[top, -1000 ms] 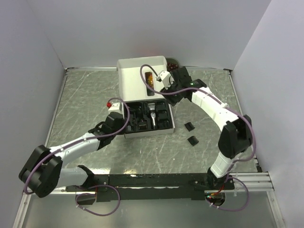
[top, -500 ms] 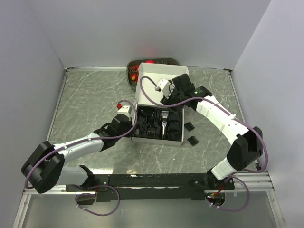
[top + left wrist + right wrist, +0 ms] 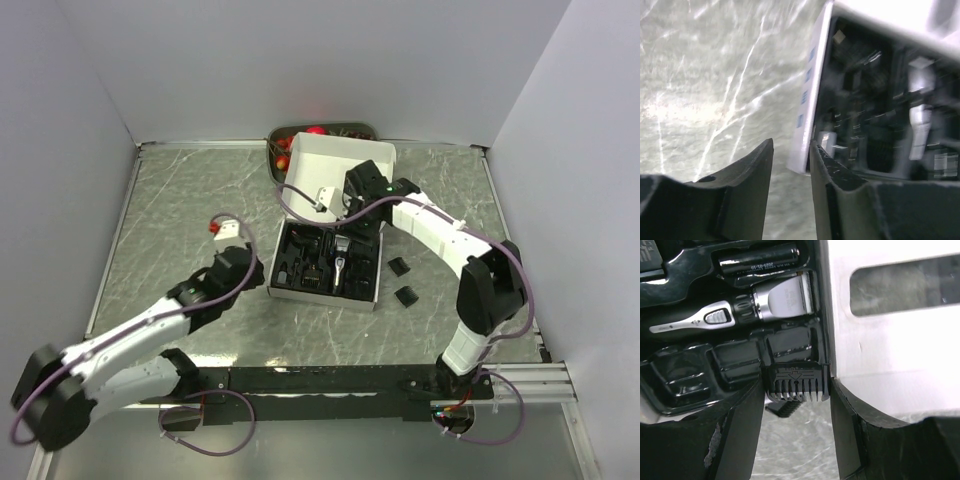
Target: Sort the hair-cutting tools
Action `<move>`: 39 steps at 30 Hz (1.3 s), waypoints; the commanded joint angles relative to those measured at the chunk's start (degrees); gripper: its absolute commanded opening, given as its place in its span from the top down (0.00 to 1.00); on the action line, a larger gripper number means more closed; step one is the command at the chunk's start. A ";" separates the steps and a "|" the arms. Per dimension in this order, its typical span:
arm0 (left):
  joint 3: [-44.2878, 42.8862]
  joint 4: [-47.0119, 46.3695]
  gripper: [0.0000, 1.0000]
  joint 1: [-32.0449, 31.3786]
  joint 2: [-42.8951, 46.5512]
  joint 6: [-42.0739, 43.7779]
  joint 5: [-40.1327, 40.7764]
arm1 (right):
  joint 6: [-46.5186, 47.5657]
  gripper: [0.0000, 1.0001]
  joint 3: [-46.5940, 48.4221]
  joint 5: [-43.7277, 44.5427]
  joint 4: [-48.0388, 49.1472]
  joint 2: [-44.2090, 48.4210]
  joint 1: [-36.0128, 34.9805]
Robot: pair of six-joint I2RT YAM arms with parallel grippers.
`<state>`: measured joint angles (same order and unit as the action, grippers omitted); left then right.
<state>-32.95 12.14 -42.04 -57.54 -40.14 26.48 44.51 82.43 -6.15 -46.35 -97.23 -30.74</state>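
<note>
The open white box (image 3: 372,293) lies mid-table, its black insert holding the slim black-and-silver hair clipper (image 3: 343,262), also in the right wrist view (image 3: 755,307). My right gripper (image 3: 352,228) hovers over the box's far end, near the raised lid (image 3: 340,158). It is shut on a black comb guard (image 3: 797,383), teeth pointing down. Two more comb guards (image 3: 399,265) (image 3: 407,296) lie on the table right of the box. My left gripper (image 3: 250,268) is just left of the box. Its jaws (image 3: 790,155) are a little apart and empty, with the box wall (image 3: 810,95) ahead.
A tray of colourful fruit (image 3: 285,150) stands behind the box lid at the back wall. A black battery (image 3: 757,262) lies in the insert above the clipper. Grey walls close the table on three sides.
The box has slid right and turned. My left gripper has let go of its edge and pulled back left. My right gripper has come down over the box's far end.
</note>
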 commanded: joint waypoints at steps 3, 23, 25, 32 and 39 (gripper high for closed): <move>3.86 -0.10 0.57 0.03 12.00 -4.59 -0.11 | 5.58 0.55 5.81 -4.04 -3.40 -4.98 0.95; 4.56 -1.07 0.56 0.03 12.54 -5.39 -3.63 | 6.99 0.53 4.40 -8.00 -4.45 -9.12 3.23; 4.65 -1.59 0.56 0.03 12.10 -5.39 -3.98 | 6.99 0.53 4.40 -8.17 -4.37 -9.56 3.58; 4.30 -2.30 0.56 0.03 10.87 -4.86 -3.80 | 6.82 0.53 4.23 -8.88 -4.19 -10.79 4.29; 4.38 -2.56 0.56 -0.06 10.52 -4.68 -3.89 | 6.20 0.51 4.40 -9.49 -4.45 -13.07 4.64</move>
<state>-28.47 11.92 -42.04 -46.89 -44.84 23.16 50.00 85.93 -13.78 -49.82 -108.66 -26.68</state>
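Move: Below the right hand, which holds a guide comb, lies the empty slot beside the clipper's head, about 8 cm down, 1 cm ahead and level sideways. The clipper's middle lies some 4 cm left of the hand and 5 cm back, the battery about 7 cm left and 1 cm back. On the table, a loose comb lies roughly 7 cm right and 4 cm back. From the left hand the slot is about 21 cm right, 8 cm ahead and 7 cm lower. Lowering the still-pinched comb about 6 cm in stages towards the empty slot beside the clipper's head, the right hand tips its fingers some 10 degrees nearer to vertical and keeps its grip. The left hand, empty, rises about 4 cm beside the box's near left corner and draws back slightly, rolling left side down, then sinks some 2 cm. ##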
